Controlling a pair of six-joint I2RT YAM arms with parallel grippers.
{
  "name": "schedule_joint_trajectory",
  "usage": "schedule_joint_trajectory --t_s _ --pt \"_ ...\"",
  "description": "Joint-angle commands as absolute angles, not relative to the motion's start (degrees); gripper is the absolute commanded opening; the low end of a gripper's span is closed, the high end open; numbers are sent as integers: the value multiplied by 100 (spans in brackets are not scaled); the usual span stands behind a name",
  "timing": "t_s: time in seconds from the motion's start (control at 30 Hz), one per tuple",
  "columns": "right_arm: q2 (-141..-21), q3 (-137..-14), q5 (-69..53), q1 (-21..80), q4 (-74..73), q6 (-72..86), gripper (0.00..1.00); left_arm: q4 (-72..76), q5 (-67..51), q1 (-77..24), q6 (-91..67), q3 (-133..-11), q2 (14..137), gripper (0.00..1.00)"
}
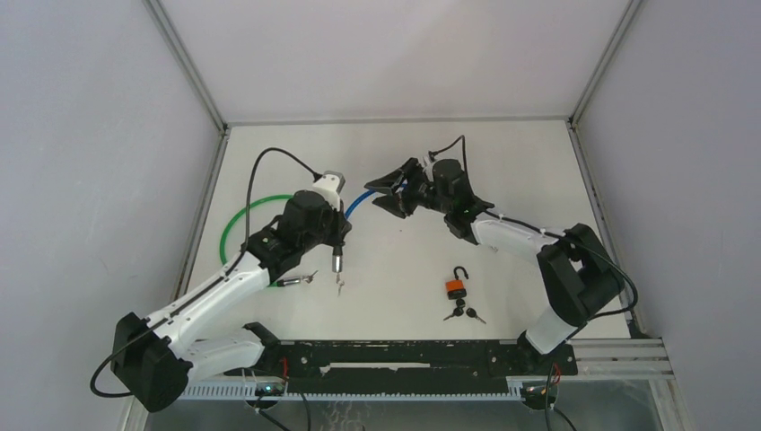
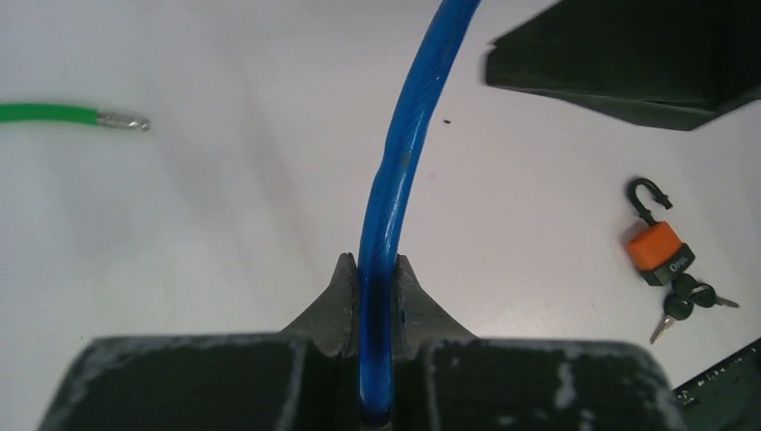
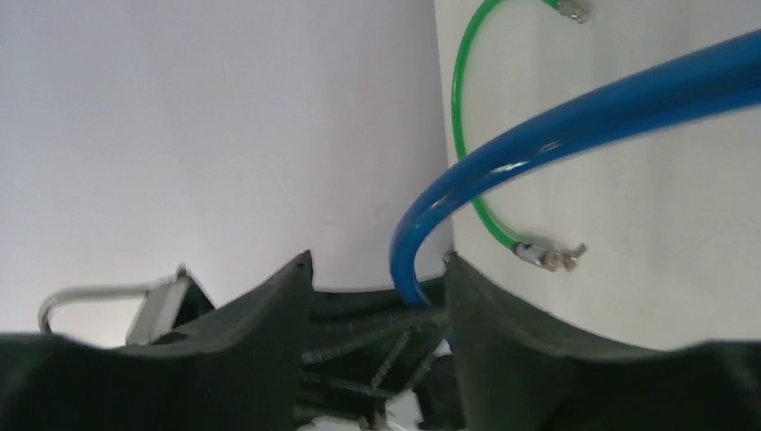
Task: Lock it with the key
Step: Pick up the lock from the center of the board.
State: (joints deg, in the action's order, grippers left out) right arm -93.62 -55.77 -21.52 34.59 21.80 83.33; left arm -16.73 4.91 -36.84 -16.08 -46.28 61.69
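Note:
An orange padlock (image 1: 456,288) lies on the white table right of centre with its shackle open, and the dark-headed keys (image 1: 463,313) lie at its lower end. The left wrist view shows the padlock (image 2: 660,251) and keys (image 2: 684,301) at the far right. My left gripper (image 1: 343,214) is shut on a blue cable (image 2: 395,162), well left of the lock. My right gripper (image 1: 381,191) stands open around the same blue cable (image 3: 538,126) without pinching it. In the right wrist view, its gripper (image 3: 377,269) shows the wide gap.
A green cable (image 1: 240,220) curves along the left side of the table, and its metal end (image 2: 124,120) lies on the surface. The blue cable's metal end hangs from my left gripper. White walls enclose the table.

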Motion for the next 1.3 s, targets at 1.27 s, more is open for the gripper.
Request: schedule_joint_trajectory --t_s 1.27 --pt "-9120 -5581 -708 2331 -369 -1027 93 -1025 -509 -3155 -1366 -5369 4881 0"
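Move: The blue lock's free metal end lies about 27 cm to the right gripper's right, some 2 cm back and 19 cm below. The orange padlock is about 18 cm right and 11 cm back of that gripper, with its keys 19 cm right and 18 cm back, both roughly 20 cm down. From the left gripper, which already pinches the blue lock near its key cylinder, that free end is 35 cm right, 5 cm ahead and 16 cm below. Swing the right gripper away from the left one, about 19 cm to the right, first rising and drawing back, then going forward again while sinking to some 16 cm below its start. Turn the wrist roughly 85 degrees so the fingers point steeply down, spread almost fully around the blue lock's free end. Meanwhile lift the left gripper about 9 cm, keeping its pinch on the lock. ##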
